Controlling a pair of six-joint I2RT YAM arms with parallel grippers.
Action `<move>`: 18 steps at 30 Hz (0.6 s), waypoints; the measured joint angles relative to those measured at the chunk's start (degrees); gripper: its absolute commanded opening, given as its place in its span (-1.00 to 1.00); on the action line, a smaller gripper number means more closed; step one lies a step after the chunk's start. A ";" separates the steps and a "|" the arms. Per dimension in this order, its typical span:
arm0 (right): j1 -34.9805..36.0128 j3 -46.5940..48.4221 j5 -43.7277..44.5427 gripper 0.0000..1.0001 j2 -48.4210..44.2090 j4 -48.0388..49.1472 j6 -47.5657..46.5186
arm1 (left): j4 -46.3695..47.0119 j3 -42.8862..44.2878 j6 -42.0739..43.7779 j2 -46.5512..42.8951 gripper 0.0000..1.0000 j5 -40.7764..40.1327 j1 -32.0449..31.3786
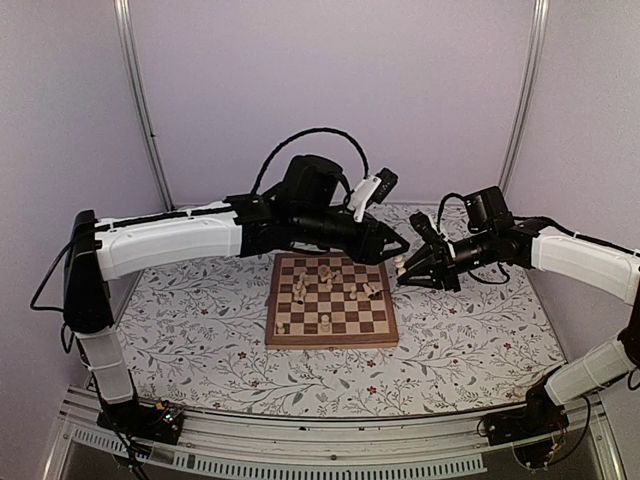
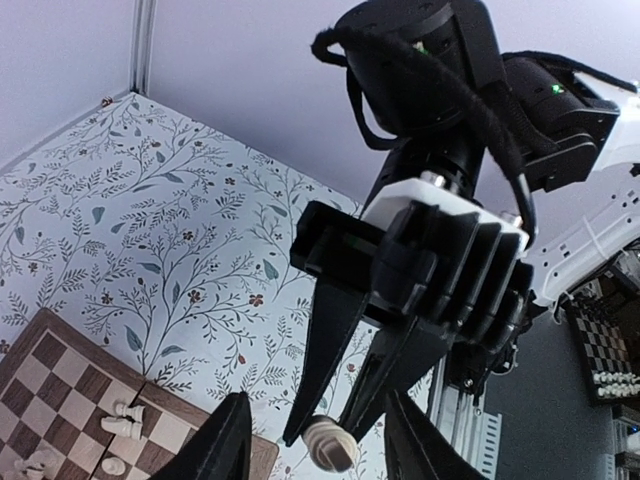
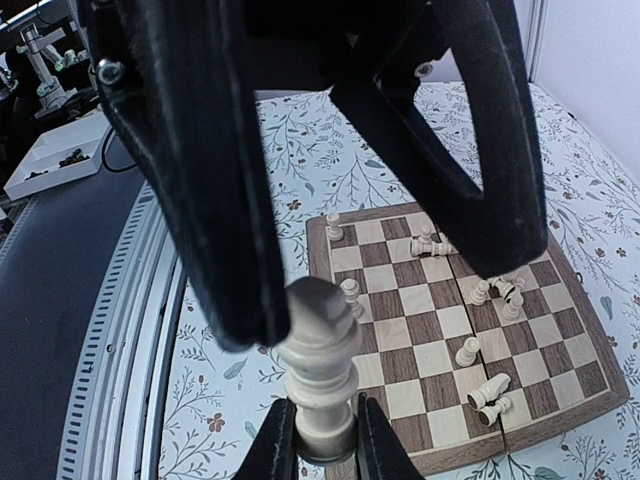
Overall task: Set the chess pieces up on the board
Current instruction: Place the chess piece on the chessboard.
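Observation:
The board point(image 1: 330, 342) lies mid-table with several pale chess pieces point(image 1: 300, 291) on it, some standing, some toppled point(image 3: 490, 395). My right gripper point(image 3: 327, 445) is shut on the base of one pale chess piece point(image 3: 318, 360) and holds it upright in the air beside the board's right far corner point(image 1: 400, 266). My left gripper point(image 2: 318, 452) is open. Its fingers point(image 3: 210, 170) stand on either side of that piece's top without closing on it. In the left wrist view the piece point(image 2: 331, 444) shows between the right gripper's tips, and part of the board point(image 2: 60, 380) is at lower left.
The floral table cover point(image 1: 200, 330) surrounds the board. A metal rail point(image 1: 330, 440) runs along the near edge. Purple walls stand behind and at the sides. Off the table are a white tray point(image 3: 50, 160) and a second chess set point(image 2: 605, 355).

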 measured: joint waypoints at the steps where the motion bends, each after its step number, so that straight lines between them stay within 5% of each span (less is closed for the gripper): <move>1: 0.00 0.00 0.00 -0.81 0.00 0.00 -0.02 | -0.17 0.02 0.02 0.11 -0.08 0.31 -0.07; 13: 0.00 0.00 0.24 -0.81 0.00 -0.04 -0.02 | -3.80 1.11 0.48 2.27 -0.33 1.14 -0.48; 18: 0.00 0.00 0.76 -0.81 0.00 -0.07 0.00 | -5.07 2.21 0.70 3.10 -0.63 1.84 -0.63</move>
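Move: The chess piece I am after stands upright in my right fingers, its middle about 5 cm below my left hand, 1 cm back and 1 cm to the right; from my right hand that middle is some 2 cm above the grip. On the board roughly 24 cm below my left hand, two lying pieces are about 11 cm ahead and 3 cm left, a small standing piece 10 cm ahead and 8 cm left, and a taller standing one 1 cm ahead and 15 cm left. I lower my half-open left hand about 3 cm, easing back roughly 1 cm, so its fingers come down on both sides of the chess piece's upper part, and close them to around half their starting gap. My left wrist tips only slightly, some 5 degrees. My right hand stays put and keeps its pinch on the base. ##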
